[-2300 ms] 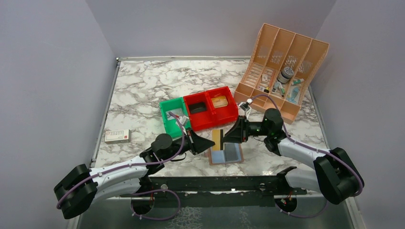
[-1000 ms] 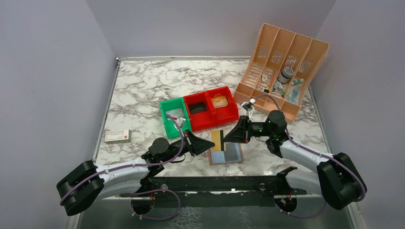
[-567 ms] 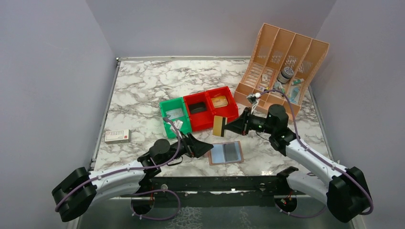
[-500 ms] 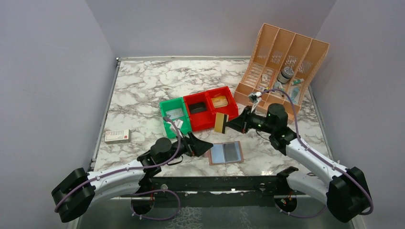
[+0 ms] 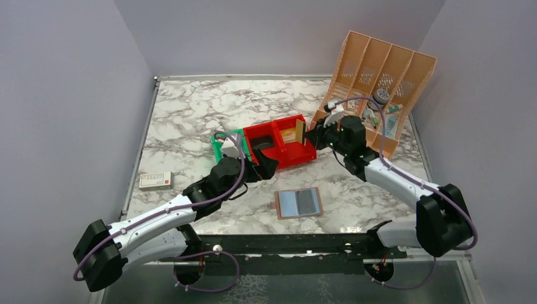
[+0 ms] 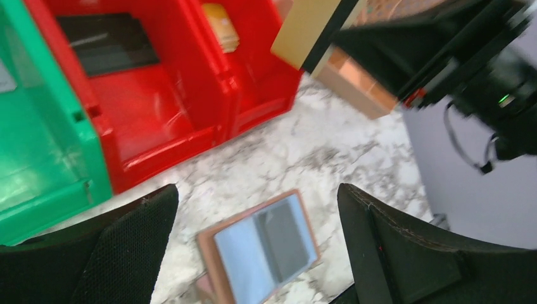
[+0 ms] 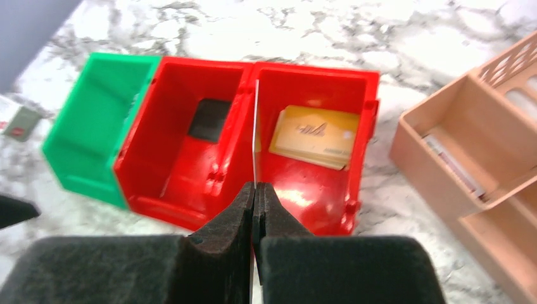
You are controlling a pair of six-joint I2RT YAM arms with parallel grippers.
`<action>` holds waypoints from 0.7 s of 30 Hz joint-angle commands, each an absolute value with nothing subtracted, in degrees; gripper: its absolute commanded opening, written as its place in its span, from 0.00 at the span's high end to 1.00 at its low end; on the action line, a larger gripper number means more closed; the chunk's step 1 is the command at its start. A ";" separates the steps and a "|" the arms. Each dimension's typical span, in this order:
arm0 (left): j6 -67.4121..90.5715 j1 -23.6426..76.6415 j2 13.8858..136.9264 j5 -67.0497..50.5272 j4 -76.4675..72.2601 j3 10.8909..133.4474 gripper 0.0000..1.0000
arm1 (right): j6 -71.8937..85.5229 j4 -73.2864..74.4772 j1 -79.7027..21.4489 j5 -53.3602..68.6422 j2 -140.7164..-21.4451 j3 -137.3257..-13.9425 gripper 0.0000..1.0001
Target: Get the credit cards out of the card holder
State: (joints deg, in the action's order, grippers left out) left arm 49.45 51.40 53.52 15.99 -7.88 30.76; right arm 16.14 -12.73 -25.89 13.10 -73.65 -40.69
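The card holder lies open and flat on the marble, with a dark grey credit card in its right pocket. In the left wrist view the card holder shows below and between my open left gripper, which holds nothing. That left gripper hovers at the front of the red bin. My right gripper is shut on a yellow-gold credit card, seen edge-on. The yellow card hangs upright over the red bin's right compartment, and its black stripe faces the left wrist view.
The red bin has a gold card in its right compartment and a dark card in its left. A green bin adjoins it. The peach file organizer stands at the back right. A small white box lies at the left.
My right gripper carried the yellow card back over the red bin. My left gripper opened and moved from the holder toward the bins.
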 commanded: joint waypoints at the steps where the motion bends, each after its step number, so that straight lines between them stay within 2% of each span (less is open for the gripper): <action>1: 47.37 51.00 51.74 18.10 -3.59 26.76 0.01 | 3.83 -17.88 -25.93 8.06 -78.29 -43.95 0.99; 8: 42.84 50.39 45.22 16.28 -2.17 24.73 0.01 | -11.08 -30.33 -27.01 9.92 -82.72 -40.10 0.99; 14: 41.84 49.78 48.10 15.76 -0.29 26.53 0.01 | -24.72 -34.60 -29.70 10.86 -88.31 -40.25 0.99; 21: 41.13 49.62 48.47 15.67 -0.11 26.67 0.01 | -29.94 -37.85 -30.41 6.60 -92.64 -41.16 0.99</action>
State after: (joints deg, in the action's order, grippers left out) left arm 42.74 49.98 49.01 16.32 -0.62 24.75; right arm -23.79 -31.88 -30.33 10.52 -91.33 -40.66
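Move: The right hand already pinches a card edge-on. The gold cards, lying in the right-hand red compartment, are some 7 cm ahead of it, 5 cm to its left and 14 cm below. The dark card in the next red compartment is about 17 cm left and 4 cm ahead; the open card holder lies 21 cm back and straight below. From the empty left hand, the gold cards are roughly 17 cm ahead and 9 cm right. Keep the right gripper shut on the card and carry the card down and forward to the gold cards in the right-hand red compartment, about 5 cm each way and easing a little left late on. Meanwhile roll the hand some 40 degrees about its own fingers, left side dropping. Let the open left gripper sink 5 to 6 cm and drift left, clear of the work. ##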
